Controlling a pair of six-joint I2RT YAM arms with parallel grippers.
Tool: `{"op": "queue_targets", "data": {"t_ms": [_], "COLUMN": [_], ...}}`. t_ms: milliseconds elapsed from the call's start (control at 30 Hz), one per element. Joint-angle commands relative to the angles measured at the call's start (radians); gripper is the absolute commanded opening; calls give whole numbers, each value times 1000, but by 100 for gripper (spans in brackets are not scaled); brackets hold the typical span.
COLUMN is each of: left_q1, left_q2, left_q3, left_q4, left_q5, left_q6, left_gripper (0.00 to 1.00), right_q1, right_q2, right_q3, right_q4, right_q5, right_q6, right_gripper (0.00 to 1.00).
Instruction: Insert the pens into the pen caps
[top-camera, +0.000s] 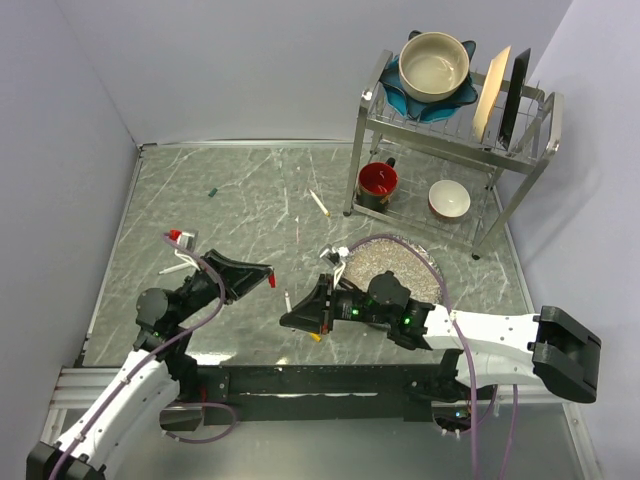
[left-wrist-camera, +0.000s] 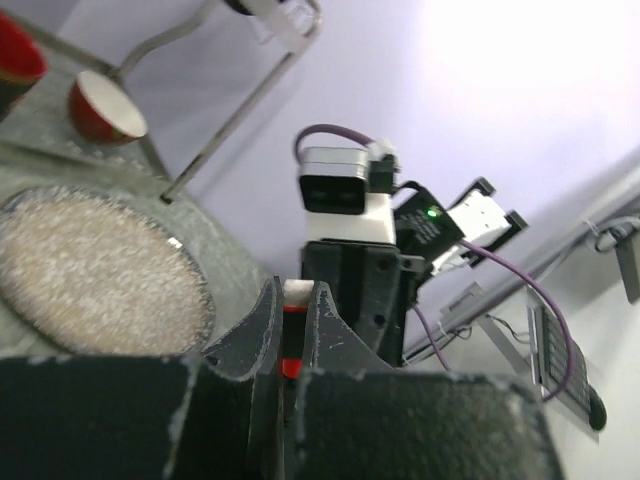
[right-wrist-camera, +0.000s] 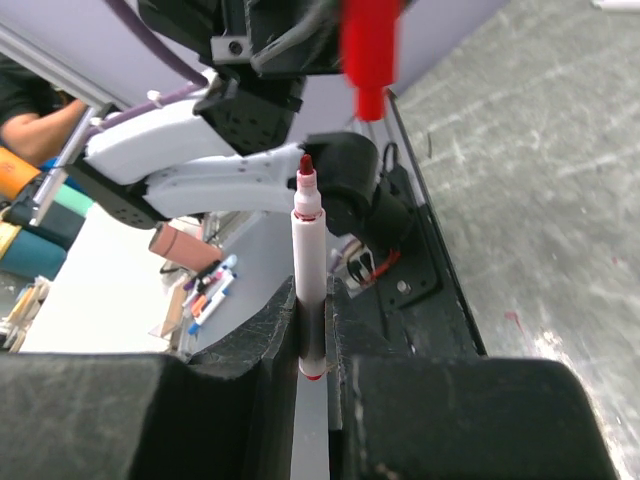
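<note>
My left gripper (top-camera: 265, 277) (left-wrist-camera: 293, 295) is shut on the red pen cap (top-camera: 271, 283) (left-wrist-camera: 291, 345), which sticks out past its fingertips. My right gripper (top-camera: 290, 318) (right-wrist-camera: 312, 300) is shut on a white pen (top-camera: 288, 300) (right-wrist-camera: 307, 250) with its red tip pointing at the left gripper. In the right wrist view the red cap (right-wrist-camera: 368, 50) hangs just beyond the tip, a little to its right, with a gap between them. One more pen lies mid-table, another at the left by the left gripper's wrist. A dark green cap (top-camera: 212, 190) lies at the far left. A small yellow piece (top-camera: 316, 337) lies under the right gripper.
A round speckled plate (top-camera: 400, 262) lies just behind the right wrist. A metal dish rack (top-camera: 455, 140) stands at the back right with a red mug (top-camera: 378, 182), bowls and plates. Walls close the table on the left and behind.
</note>
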Motion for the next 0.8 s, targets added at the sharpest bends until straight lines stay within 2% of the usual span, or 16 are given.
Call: {"op": "queue_targets", "data": {"t_ms": [0,467,767], "left_q1": [-46,-138,-155], "left_q2": [13,45,5], "left_q3": [58,104,59], "left_q4": [157,139,131], "left_q5": [2,-41,-113], "left_q6": [42,80,26], "left_gripper": [1,1,1], "right_q1": [14,43,54], "right_q2": [8,45,30], "right_q3": [3,32,38], "right_q4": [127,150,137], "right_q5": [0,1,17], "right_q6": [7,7,-1], "right_gripper": [0,0,0]}}
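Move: The left gripper already holds the red cap, open end down and back; the tip of the pen it is meant for lies about 4 cm to this hand's right, 4 cm back and 3 cm lower. From the right gripper, which holds that pen slanting up and forward, the red cap is some 7 cm ahead, 4 cm left and 6 cm up; the yellow cap lies on the table about 9 cm ahead, 6 cm right and 20 cm below. Raise the left gripper about 4 cm while drawing it back some 2.5 cm and a little to the right, tipping its fingers up slightly, so that the held red cap comes over the pen tip. Ease the right gripper back and left by about 1.5 cm to bring the pen in under the cap. Keep both grips shut, without letting cap and pen touch yet. ##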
